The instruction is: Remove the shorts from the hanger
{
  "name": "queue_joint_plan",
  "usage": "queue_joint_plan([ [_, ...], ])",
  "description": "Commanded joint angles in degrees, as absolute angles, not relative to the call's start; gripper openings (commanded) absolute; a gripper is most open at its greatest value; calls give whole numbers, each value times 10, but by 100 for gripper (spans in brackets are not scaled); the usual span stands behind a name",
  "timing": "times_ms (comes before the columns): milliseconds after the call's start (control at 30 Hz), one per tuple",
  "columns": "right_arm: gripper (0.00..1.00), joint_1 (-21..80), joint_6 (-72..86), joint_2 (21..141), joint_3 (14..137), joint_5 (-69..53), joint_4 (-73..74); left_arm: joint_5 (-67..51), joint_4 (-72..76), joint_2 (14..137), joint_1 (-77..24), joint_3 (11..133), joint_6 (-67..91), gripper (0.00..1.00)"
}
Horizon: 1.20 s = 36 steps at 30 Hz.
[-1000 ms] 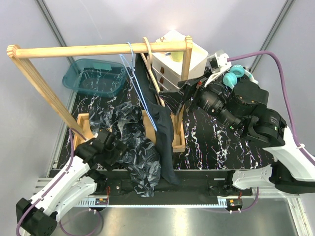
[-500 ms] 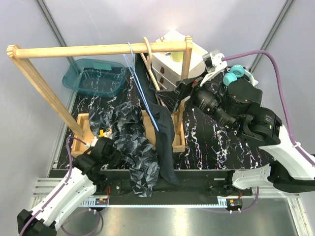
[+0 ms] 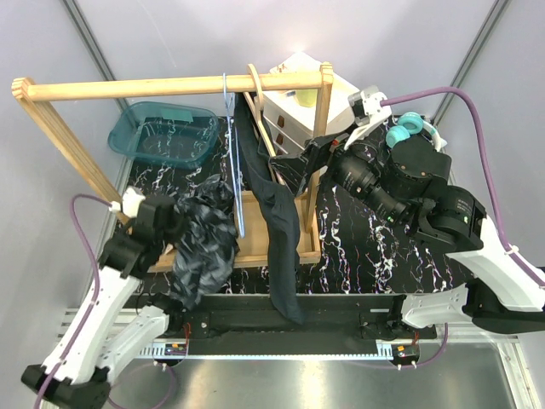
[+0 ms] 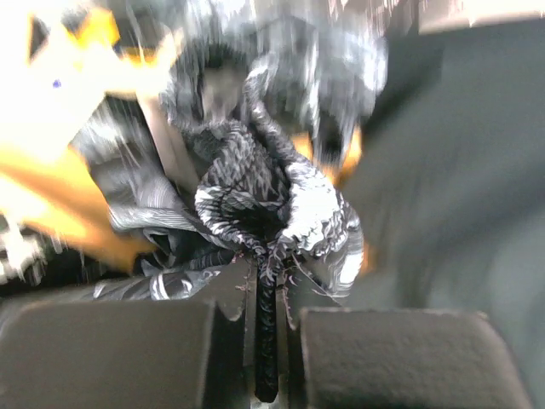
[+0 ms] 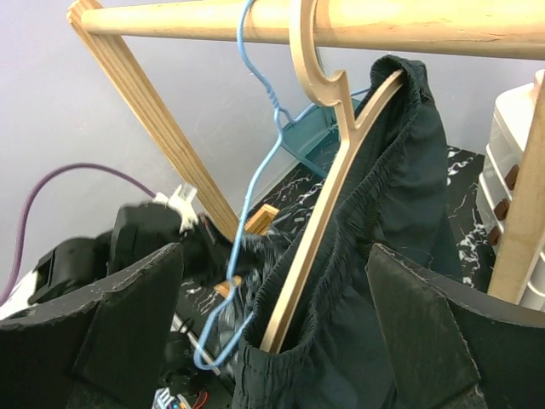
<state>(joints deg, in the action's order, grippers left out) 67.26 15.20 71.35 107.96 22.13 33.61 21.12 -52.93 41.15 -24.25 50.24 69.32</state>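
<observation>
Patterned black-and-white shorts (image 3: pixel 204 243) hang bunched from my left gripper (image 3: pixel 174 223), which is shut on a fold of them (image 4: pixel 272 204), left of the rack's wooden base. A thin blue wire hanger (image 3: pixel 232 162) hangs bare on the wooden rail (image 3: pixel 170 86). Beside it a wooden hanger (image 3: pixel 260 111) carries dark shorts (image 3: pixel 277 221) that drape down past the table's near edge. My right gripper (image 3: pixel 311 162) is open and empty, facing the wooden hanger (image 5: pixel 328 213) and dark shorts (image 5: pixel 392 256); the blue hanger (image 5: pixel 247 213) is left of them.
A teal bin (image 3: pixel 162 132) stands at the back left. A white drawer unit (image 3: pixel 294 102) stands behind the rack's right post. A teal roll (image 3: pixel 407 128) lies near the right arm. The rack's wooden base frame (image 3: pixel 255 247) sits mid-table.
My left gripper has moved up and to the left with the patterned shorts, which now hang apart from the blue hanger. The blue hanger has swung back to hang straight. The right arm barely moved.
</observation>
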Motion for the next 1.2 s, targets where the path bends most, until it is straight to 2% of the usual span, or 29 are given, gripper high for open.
queue_joint_plan([
  [0,96,677,143,700,1086,247,326,166,-445,516,-119,545,600,0],
  [67,96,677,143,698,1090,249,337,104,-443,569,-45,582,587,0],
  [200,97,677,143,695,1099,251,352,38,-428,702,-1,682,521,0],
  [233,97,677,143,695,1100,252,357,40,-430,715,-1,699,510,8],
  [267,97,677,144,695,1100,251,358,43,-433,734,-1,720,502,23],
  [300,97,677,142,694,1100,251,359,48,-450,738,-1,726,497,49],
  [333,97,678,143,693,1100,251,359,53,-459,741,-1,725,493,79],
  [400,97,677,142,688,1095,251,359,51,-475,733,-1,702,489,98],
  [633,98,677,147,660,1049,261,342,14,-518,643,-2,606,447,99],
  [833,98,676,151,652,1036,260,337,5,-556,591,-31,596,444,99],
  [933,98,677,156,650,1032,253,337,10,-548,621,-60,623,439,99],
  [1167,98,678,178,641,1030,246,345,27,-547,789,-85,706,466,99],
])
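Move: Under the left hand, which already holds the patterned shorts by a bunched fold, lies the drop spot in the left part of the wooden tray: about 5 cm ahead and 17 cm down. The empty blue hanger is some 10 cm right, 2 cm ahead and 22 cm up; the teal basin lies roughly 30 cm ahead, 13 cm left and 17 cm down. From the right hand that drop spot is about 8 cm ahead, 32 cm left and 50 cm below. Swinging the patterned shorts forward over the tray, the left hand goes about 12 cm out and 5 cm left, sinking slightly, and opens wide to let go of them. It then draws back some 8 cm, moves right and at last sinks forward again over them, tipped down about 20 degrees further. The right hand, empty and still open, eases a few centimetres right. ##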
